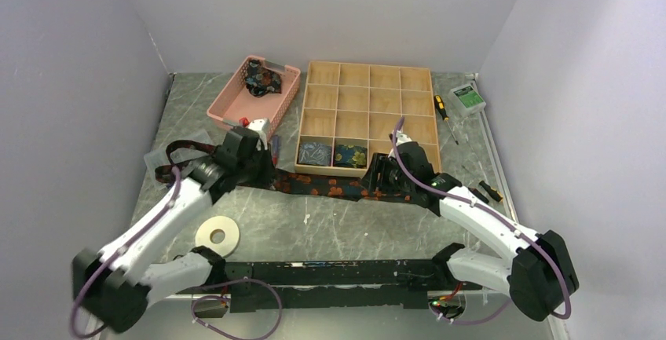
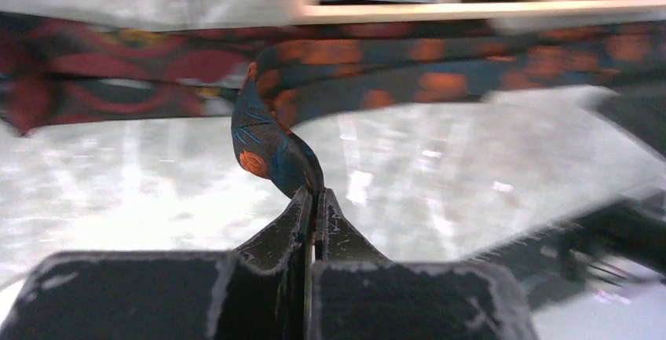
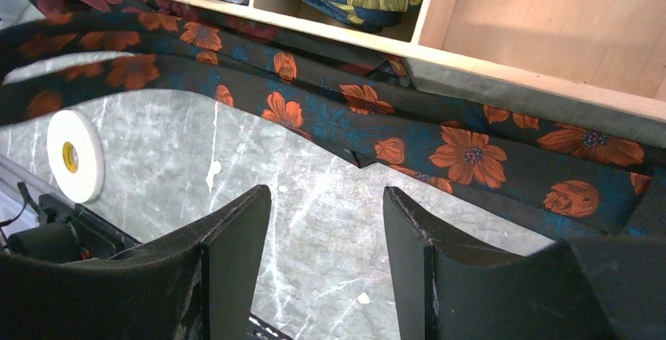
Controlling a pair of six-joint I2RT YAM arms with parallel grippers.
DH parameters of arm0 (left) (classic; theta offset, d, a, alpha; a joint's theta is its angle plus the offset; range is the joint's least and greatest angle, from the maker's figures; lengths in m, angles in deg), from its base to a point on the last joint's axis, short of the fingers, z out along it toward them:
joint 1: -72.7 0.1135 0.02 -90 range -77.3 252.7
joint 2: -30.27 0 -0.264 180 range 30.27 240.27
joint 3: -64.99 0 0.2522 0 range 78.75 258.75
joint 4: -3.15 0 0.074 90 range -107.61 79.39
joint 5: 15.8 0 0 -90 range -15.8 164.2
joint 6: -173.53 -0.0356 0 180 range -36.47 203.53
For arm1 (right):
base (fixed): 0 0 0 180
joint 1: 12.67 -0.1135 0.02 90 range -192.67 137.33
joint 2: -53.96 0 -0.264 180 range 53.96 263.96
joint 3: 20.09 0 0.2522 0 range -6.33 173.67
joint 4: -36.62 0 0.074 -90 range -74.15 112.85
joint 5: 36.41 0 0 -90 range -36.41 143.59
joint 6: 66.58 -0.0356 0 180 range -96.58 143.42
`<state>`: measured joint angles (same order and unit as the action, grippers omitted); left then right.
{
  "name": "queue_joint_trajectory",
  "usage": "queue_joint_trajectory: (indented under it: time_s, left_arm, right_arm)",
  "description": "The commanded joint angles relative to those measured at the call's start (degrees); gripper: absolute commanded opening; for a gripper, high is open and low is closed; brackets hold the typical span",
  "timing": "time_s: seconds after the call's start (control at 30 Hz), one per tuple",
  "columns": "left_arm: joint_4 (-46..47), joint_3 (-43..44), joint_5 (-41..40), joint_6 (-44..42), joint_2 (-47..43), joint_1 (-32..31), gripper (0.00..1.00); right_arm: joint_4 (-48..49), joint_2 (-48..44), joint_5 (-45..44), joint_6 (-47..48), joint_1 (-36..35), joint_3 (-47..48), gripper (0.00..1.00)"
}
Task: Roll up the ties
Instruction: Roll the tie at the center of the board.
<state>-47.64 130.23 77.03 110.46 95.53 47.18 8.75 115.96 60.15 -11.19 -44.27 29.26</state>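
Observation:
A dark tie with orange flowers (image 1: 338,189) lies stretched across the table in front of the wooden box. My left gripper (image 2: 316,195) is shut on its narrow end, and the fabric (image 2: 271,140) curls up from the fingertips. From above, that gripper (image 1: 267,170) sits at the tie's left end. My right gripper (image 3: 326,199) stands open well above the bare table, and the wide part of the tie (image 3: 463,151) lies just beyond its fingertips, apart from them. A maroon tie (image 1: 177,155) lies further left. Two rolled ties (image 1: 316,154) (image 1: 350,155) fill front compartments of the box.
The wooden divider box (image 1: 369,93) stands at the back centre, with a pink basket (image 1: 228,100) holding more fabric to its left. A white tape ring (image 1: 217,235) lies near the left arm. A screwdriver (image 1: 444,112) and a small device (image 1: 468,98) lie at the right.

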Motion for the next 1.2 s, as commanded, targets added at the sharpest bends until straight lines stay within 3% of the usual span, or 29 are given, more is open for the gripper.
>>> queue_joint_trajectory:
  time_s: [0.0, 0.13, 0.23, 0.3, 0.4, 0.6, 0.7, 0.87, 1.03, 1.17]
  left_arm:
    - [0.17, -2.0, -2.68, 21.14, -12.87, -12.77, 0.03]
    - [4.95, -3.92, -8.26, 33.5, -14.73, -30.66, 0.03]
    - [8.14, 3.3, -14.52, 33.99, -7.57, -42.57, 0.03]
    - [3.49, 10.43, -18.82, 33.29, -1.95, -46.16, 0.03]
    - [-4.16, 10.75, -27.81, 37.45, -1.92, -46.79, 0.03]
    - [-19.61, -4.64, -38.2, 52.56, -18.87, -39.37, 0.03]
    - [-18.44, -11.18, -38.95, 56.31, -23.82, -37.81, 0.03]
    - [-11.8, -18.67, -37.71, 58.37, -22.32, -37.79, 0.03]
    - [-8.03, -18.97, -37.53, 53.28, -20.41, -37.7, 0.03]
    - [-2.86, -18.73, -34.41, 46.05, -19.29, -37.69, 0.03]
  right_arm:
    - [-0.73, -3.05, -1.68, 1.99, 1.27, -0.32, 0.6]
    - [-1.28, -9.82, -3.51, 2.11, 3.92, -1.43, 0.6]
    - [-1.29, -15.93, -5.71, 1.54, 5.28, -1.93, 0.61]
    - [-1.68, -17.34, -6.3, 1.0, 5.56, -1.58, 0.61]
    - [-1.5, -16.49, -4.71, -0.46, 5.58, -1.74, 0.61]
    - [-3.66, -13.4, -7.32, -4.63, 5.9, -3.25, 0.61]
    - [-5.26, -11.2, -12.26, -6.63, 8.38, -5.39, 0.6]
    - [-1.9, -2.7, -11.24, -7.62, 12.98, -7.81, 0.56]
    - [-4.03, 9.46, -8.99, -11.68, 16.78, -5.69, 0.56]
    - [-8.78, 11.84, -7.21, -15.59, 24.65, -8.38, 0.59]
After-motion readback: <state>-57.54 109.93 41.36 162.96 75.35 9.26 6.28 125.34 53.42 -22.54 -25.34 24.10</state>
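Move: The left hand holds the tie's end some 12 cm above the board. The bare patch it is taken to lies about 11 cm back, with the tape roll 17 cm back and 15 cm left, and the screwdriver 5 cm ahead, about 1 cm left. For the open right hand, the stretch of tie it goes for lies 11 cm right, 1 cm ahead, 9 cm below; the rolled yellow-flowered tie is 5 cm ahead and 5 cm left, the tray's near right corner 1 cm ahead and 18 cm right. The left hand keeps the tie's end pinched and whips it back about 14 cm and some 17 cm to the right, rising 7 cm at first, then swings back left, turns counter-clockwise and sinks about 13 cm from its height, to end over the bare board between tape roll and tray. The right hand, fingers staying open, shifts about 11 cm right along the tie's length, first lifting 6 cm, then dropping to some 8 cm below its start as it turns about 30 degrees clockwise, the fingertips coming down onto the tie beside the tray's near edge and seeming to press on it. ##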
